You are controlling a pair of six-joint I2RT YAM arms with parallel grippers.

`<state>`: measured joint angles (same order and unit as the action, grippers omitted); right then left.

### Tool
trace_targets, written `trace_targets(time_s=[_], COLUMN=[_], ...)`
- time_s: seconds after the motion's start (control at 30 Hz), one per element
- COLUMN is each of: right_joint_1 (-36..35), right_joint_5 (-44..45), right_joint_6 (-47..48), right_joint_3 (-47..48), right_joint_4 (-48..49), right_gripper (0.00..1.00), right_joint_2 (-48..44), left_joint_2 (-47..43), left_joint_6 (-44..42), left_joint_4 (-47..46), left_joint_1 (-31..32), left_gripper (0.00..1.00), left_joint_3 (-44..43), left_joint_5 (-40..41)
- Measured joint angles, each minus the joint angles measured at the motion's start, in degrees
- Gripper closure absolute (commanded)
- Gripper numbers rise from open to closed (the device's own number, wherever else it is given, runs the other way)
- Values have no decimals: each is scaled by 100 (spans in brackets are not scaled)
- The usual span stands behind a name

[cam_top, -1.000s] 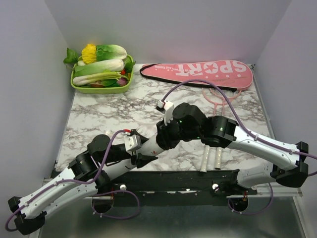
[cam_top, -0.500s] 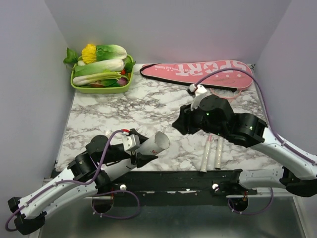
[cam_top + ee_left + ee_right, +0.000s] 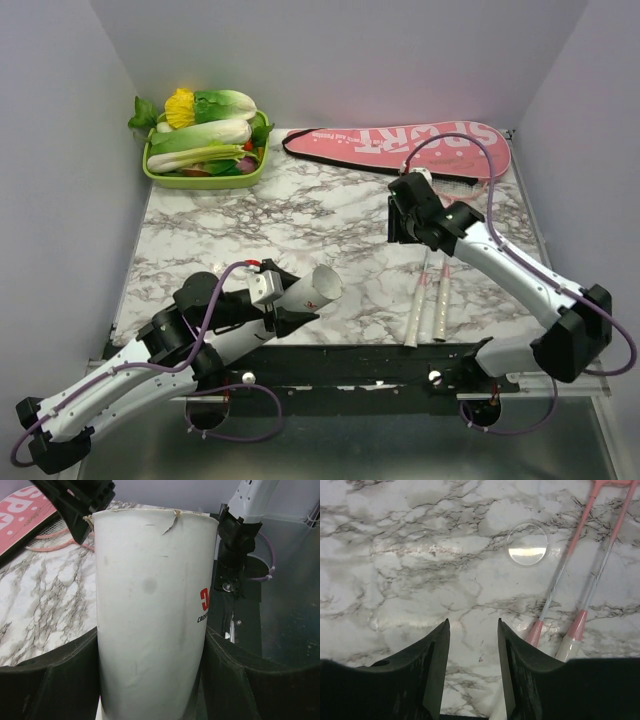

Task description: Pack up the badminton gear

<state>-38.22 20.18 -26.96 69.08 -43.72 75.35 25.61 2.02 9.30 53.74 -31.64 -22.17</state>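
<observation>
My left gripper (image 3: pixel 287 306) is shut on a long white tube (image 3: pixel 316 287) and holds it tilted over the table's near edge, open end up and to the right. In the left wrist view the tube (image 3: pixel 150 605) fills the space between the gripper's (image 3: pixel 150 685) black fingers. My right gripper (image 3: pixel 404 218) hangs open and empty over the marble right of centre. Below it in the right wrist view, the gripper (image 3: pixel 472 625) frames bare marble, with a clear round lid (image 3: pixel 527 543) beyond. Two thin pink-white rackets (image 3: pixel 426 292) lie to its right. The pink "SPORT" cover (image 3: pixel 400 140) lies at the back.
A green tray (image 3: pixel 205 181) of leafy vegetables stands at the back left corner. Purple walls close in the table on the left, back and right. A black rail (image 3: pixel 400 355) runs along the near edge by the arm bases.
My right gripper has pulled back from the tube's mouth, down and to the right, and its jaws have widened. The tube's open end now shows. The left arm has stayed still.
</observation>
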Motion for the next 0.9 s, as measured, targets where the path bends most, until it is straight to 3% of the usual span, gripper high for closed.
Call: trace_targets(time_s=[0.37, 0.9], right_joint_1=[990, 1311], right_joint_5=[-7, -127], right_joint_6=[160, 142], right_joint_3=[494, 1215], right_joint_4=[463, 505], right_gripper=[47, 54], right_joint_2=[2026, 3626], left_joint_2=[61, 7], left_joint_6=[13, -9], left_joint_4=[129, 297], left_joint_1=[0, 0], left_gripper=[100, 100], left_joint_3=[-127, -212], left_joint_5=[260, 614])
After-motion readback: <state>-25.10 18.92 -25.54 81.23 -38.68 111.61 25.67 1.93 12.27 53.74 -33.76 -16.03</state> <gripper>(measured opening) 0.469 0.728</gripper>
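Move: The clear round lid lies on the marble about 12 cm ahead of the empty right hand, 6 cm to its right and some 18 cm below. Two racket shafts run on the lid's right, level with it in reach: the near shaft about 6 cm from it, the far shaft about 12 cm. From the left hand, which holds the white tube, the lid is roughly 32 cm ahead, 32 cm right and 25 cm down. The right hand swoops down about 15 cm and forward about 10, drifting slightly right, towards the clear lid beside the rackets; the forward reach dies out near the end and it sinks straight on, fingers staying half open and tipping some 15 degrees steeper while the hand turns a little clockwise. The left hand keeps its grip on the white tube, easing it a couple of centimetres forward and turning it about five degrees counter-clockwise. ##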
